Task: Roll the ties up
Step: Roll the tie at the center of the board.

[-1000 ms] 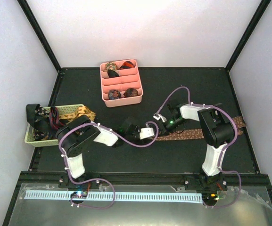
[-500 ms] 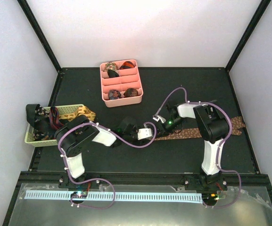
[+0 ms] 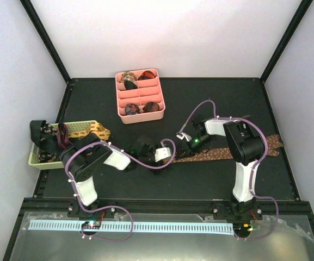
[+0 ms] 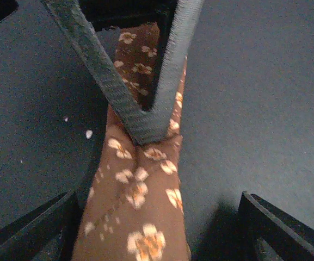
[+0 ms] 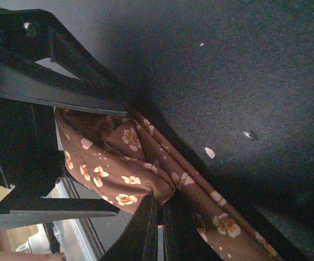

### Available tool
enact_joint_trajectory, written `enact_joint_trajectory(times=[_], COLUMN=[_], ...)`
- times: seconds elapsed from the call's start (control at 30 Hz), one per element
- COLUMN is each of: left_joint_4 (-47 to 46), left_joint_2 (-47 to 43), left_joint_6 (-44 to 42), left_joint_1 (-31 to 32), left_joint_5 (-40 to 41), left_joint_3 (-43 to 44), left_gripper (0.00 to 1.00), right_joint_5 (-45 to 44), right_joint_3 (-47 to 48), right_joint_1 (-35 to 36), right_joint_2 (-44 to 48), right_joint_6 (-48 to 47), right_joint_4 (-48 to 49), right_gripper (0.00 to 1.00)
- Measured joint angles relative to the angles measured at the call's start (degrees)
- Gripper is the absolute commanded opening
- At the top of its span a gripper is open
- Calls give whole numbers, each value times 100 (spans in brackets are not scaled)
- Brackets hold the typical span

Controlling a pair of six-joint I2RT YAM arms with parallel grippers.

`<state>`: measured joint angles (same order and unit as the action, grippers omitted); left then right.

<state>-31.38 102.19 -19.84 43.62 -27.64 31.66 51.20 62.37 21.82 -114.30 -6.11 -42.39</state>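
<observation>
A brown tie [image 3: 227, 152] with pale orange flowers lies stretched along the black table, from the middle to the right edge. Its left end [image 4: 137, 190] runs between the jaws of my left gripper [image 4: 157, 234], which stand wide apart without touching it. My right gripper [image 5: 159, 217] is shut on a folded bunch of that tie [image 5: 113, 163]; its closed fingers [image 4: 140, 117] press down just ahead of the left jaws. In the top view the left gripper [image 3: 166, 156] and the right gripper [image 3: 178, 148] nearly meet. Rolled ties [image 3: 132, 109] sit in the pink tray.
The pink divided tray [image 3: 143, 118] stands at the back, left of centre. A pale woven basket [image 3: 86, 128] at the left edge holds more dark fabric, with an orange patterned strip [image 3: 99, 130] over its right end. Purple cables loop from both arms.
My left gripper has opened, let go of the tie's end and drawn back a little to the left. The right gripper stays shut on the tie, shifted slightly left.
</observation>
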Motion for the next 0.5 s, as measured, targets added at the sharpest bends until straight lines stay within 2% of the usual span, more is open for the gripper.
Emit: enact_joint_trajectory(times=[0.13,0.37,0.5], left_joint_4=[2,28,44], left_joint_2=[251,319,319], left_joint_6=[107,66,42], left_joint_1=[39,48,48], left_joint_5=[-11,0,0], left_joint_3=[308,385,385], left_gripper=[51,32,31], right_joint_5=[35,42,26], right_joint_3=[28,170,190], right_joint_1=[0,0,0], right_joint_2=[2,48,68], right_joint_6=[0,-28,-101], right_joint_4=[-11,-205,-310], right_gripper=[2,2,2])
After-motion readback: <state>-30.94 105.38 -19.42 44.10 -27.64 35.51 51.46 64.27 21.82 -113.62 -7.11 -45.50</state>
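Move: About 2 cm to the left hand's right and 1 cm ahead, at its height, sits the small roll in the tie, between the open left fingers. From the shut right fingers already pinching its fold, that roll is roughly 2 cm to the left, about level in reach and height. The flat tail's middle lies some 22 cm to the left hand's right and 1 cm ahead; the pink box is about 23 cm ahead and 11 cm left of that hand. Easing about 1.5 cm right and 1 cm forward along the table towards the roll, the left hand brings its wide-open fingers in from both sides, then stays there while they keep closing to about a third open and come to bear on the roll's sides. The right hand, still shut on the fold, lifts it about 1 cm. ##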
